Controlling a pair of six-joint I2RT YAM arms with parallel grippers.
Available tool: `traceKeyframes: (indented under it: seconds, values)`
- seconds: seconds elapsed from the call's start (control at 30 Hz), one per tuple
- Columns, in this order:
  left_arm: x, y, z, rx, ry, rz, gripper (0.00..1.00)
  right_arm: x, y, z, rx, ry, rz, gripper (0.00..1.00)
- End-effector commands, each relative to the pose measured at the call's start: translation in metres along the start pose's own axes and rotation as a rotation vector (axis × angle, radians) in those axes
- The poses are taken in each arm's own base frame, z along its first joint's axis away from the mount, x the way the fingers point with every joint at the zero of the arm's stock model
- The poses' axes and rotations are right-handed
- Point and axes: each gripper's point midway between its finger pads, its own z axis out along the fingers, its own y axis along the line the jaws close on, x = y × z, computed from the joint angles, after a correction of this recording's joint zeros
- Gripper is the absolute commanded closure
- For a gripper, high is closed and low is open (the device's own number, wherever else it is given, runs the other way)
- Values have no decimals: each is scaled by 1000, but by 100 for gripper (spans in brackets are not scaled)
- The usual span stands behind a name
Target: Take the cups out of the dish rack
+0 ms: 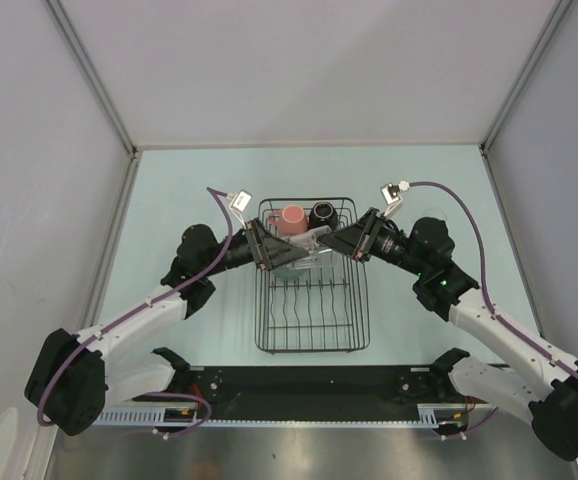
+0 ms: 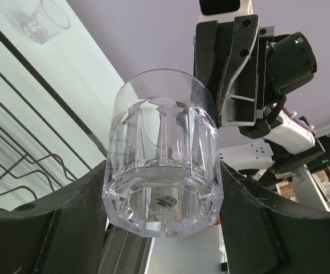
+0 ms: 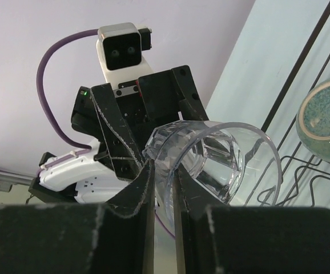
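A clear glass tumbler [image 1: 314, 240] hangs on its side above the dish rack [image 1: 314, 335], held from both ends. My left gripper [image 2: 164, 197] is shut on its thick faceted base [image 2: 162, 200], one finger on each side. My right gripper [image 3: 165, 177] is shut on the tumbler's rim wall [image 3: 173, 148], one finger inside and one outside. The pink mug [image 1: 292, 216] and the black cup [image 1: 321, 214] stand at the rack's far end. A pale-green cup [image 3: 325, 114] sits in the rack beyond the tumbler in the right wrist view.
Another clear tumbler [image 2: 45, 20] stands upright on the pale table outside the rack. The rack's wires [image 2: 16, 148] run below my left gripper. Both arms meet over the rack's far half, and grey walls enclose the table.
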Motion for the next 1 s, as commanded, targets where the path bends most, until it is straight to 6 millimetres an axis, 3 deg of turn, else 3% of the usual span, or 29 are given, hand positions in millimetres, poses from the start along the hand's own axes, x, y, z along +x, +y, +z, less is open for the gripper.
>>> traceKeyframes:
  seconds: [0.0,0.2,0.3,0.4,0.53,0.57,0.6,0.67,0.8,0.97]
  values:
    - [-19,-5,4,-35,-45,53,26,-11,23,-11,-16,-29,-110,100]
    - [-22,5,8,-90,-42,33,0,-14,31,-21,-3,-40,-142,100]
    - [-24,12,10,-129,-44,21,0,-21,34,-27,23,-60,-166,100]
    - [-30,22,8,-203,-65,9,0,-38,21,-36,158,-105,-224,100]
    - [-33,48,-8,-398,-93,21,0,-80,-28,-60,573,-201,-307,100]
    - [-37,47,-11,-420,-104,33,0,-89,-57,-83,774,-235,-318,100]
    - [-43,53,-17,-471,-138,44,0,-103,-53,-91,836,-267,-354,100]
    - [-41,58,-31,-546,-141,53,0,-113,-85,-118,1070,-291,-374,100]
    - [-45,64,-52,-652,-183,67,0,-130,-120,-155,1294,-344,-339,100]
    - [-41,78,-74,-779,-186,67,0,-142,-161,-193,1441,-371,-239,100]
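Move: Over the rack's middle, both hands already hold the clear glass cup between them. From the right hand, the glass already standing on the table lies about 29 cm to the right, 15 cm ahead and 25 cm lower. In the rack, the green cup is some 10 cm left and 4 cm ahead, the black mug 14 cm ahead and 1 cm left. From the left hand, the standing glass is roughly 35 cm right and 15 cm ahead, the green cup 4 cm left and 4 cm ahead. Opening wide, the left fingers let go of the clear glass cup; that hand eases forward and down some 4 cm, then left about 7 cm, its tips turning forward and down. The right keeps its pinch on the cup's wall and, after a slow start, sweeps about 20 cm right, with some forward and finally downward travel, towards the standing glass, swinging its fingers from leftward to down and forward. ##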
